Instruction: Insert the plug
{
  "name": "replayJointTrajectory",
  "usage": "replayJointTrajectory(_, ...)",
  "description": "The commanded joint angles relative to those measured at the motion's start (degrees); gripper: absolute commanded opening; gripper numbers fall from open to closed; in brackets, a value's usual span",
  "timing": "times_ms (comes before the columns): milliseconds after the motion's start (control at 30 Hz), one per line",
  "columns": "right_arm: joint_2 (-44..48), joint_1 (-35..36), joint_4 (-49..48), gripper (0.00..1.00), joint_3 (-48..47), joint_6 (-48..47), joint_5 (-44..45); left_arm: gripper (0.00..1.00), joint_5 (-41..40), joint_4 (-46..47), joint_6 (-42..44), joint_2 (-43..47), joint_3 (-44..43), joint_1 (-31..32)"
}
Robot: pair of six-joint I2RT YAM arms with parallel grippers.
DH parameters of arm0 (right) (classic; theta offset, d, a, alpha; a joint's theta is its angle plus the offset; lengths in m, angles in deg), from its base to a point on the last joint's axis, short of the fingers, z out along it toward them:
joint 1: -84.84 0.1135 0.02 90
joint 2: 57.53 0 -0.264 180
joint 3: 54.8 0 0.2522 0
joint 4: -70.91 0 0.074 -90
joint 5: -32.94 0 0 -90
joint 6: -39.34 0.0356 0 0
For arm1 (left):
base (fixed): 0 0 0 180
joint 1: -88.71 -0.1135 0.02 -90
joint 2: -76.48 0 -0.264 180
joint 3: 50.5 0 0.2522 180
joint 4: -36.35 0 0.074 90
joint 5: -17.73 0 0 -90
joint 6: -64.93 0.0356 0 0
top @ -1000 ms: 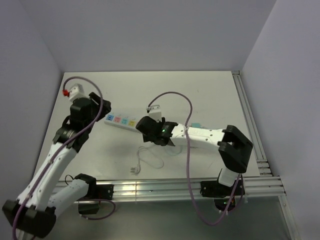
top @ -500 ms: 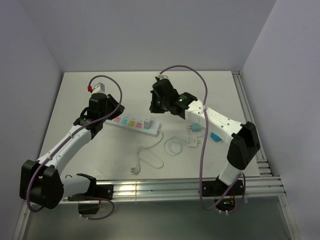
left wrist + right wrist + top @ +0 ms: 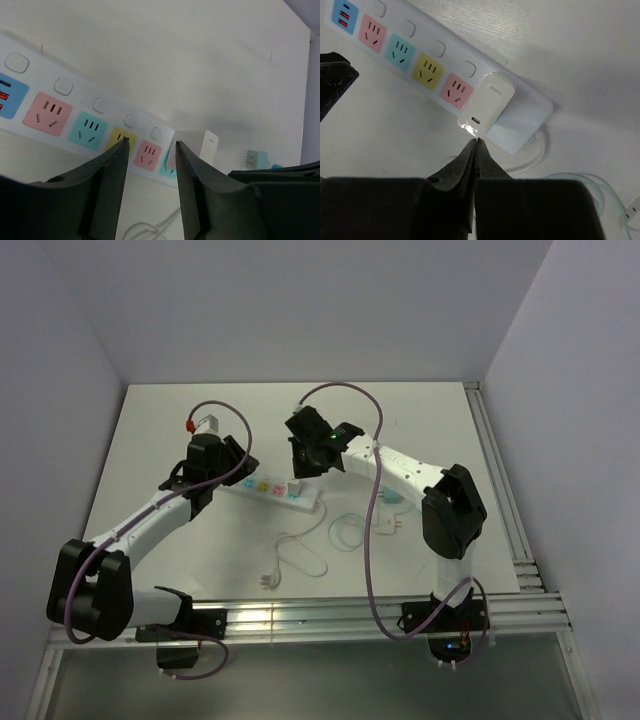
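Note:
A white power strip (image 3: 270, 488) with pink, teal and yellow sockets lies mid-table; it also shows in the left wrist view (image 3: 75, 120) and the right wrist view (image 3: 415, 55). A white charger plug (image 3: 294, 485) stands in its right-end socket, also seen in the right wrist view (image 3: 486, 104) and the left wrist view (image 3: 192, 148). My right gripper (image 3: 477, 140) is shut and empty, its tips just above the plug. My left gripper (image 3: 150, 144) is open and empty above the strip's right half.
A white cable (image 3: 298, 558) with a small plug runs from the strip toward the front. A teal cable loop (image 3: 348, 532) and a teal adapter (image 3: 392, 500) lie right of the strip. A metal rail (image 3: 505, 490) runs along the right edge.
My right gripper has come down from the far side to just over the plug in the strip. My left gripper has shifted right along the strip.

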Motion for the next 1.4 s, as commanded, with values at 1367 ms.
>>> replayJointTrajectory(1367,-13.34,1.15,10.22,0.0,-15.32,-2.26,3.17,0.47,0.45,8.95,-3.72,-8.77,4.33,0.2)
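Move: The plug, standing in the strip's last socket, lies roughly 2 cm ahead of the right hand's shut fingertips, 2 cm to their left and 5 cm below. The pink outlet is about 4 cm left of the plug, and the strip's cord end some 6 cm right of it and 2 cm nearer. For the half-open left hand, the yellow outlet is about 1 cm ahead, 1 cm right and 8 cm down; the pink outlet is 3 cm farther right of that, the plug 7 cm. The right hand's shut fingertips come onto the near top edge of the plug, going about 2 cm forward and left, then sinking some 2 cm with a slight draw back before edging forward-left again. Meanwhile the left hand drops almost straight down, about 6 cm in two stages, towards the power strip around the yellow outlet, fingers still half open and tipping slightly downward. ##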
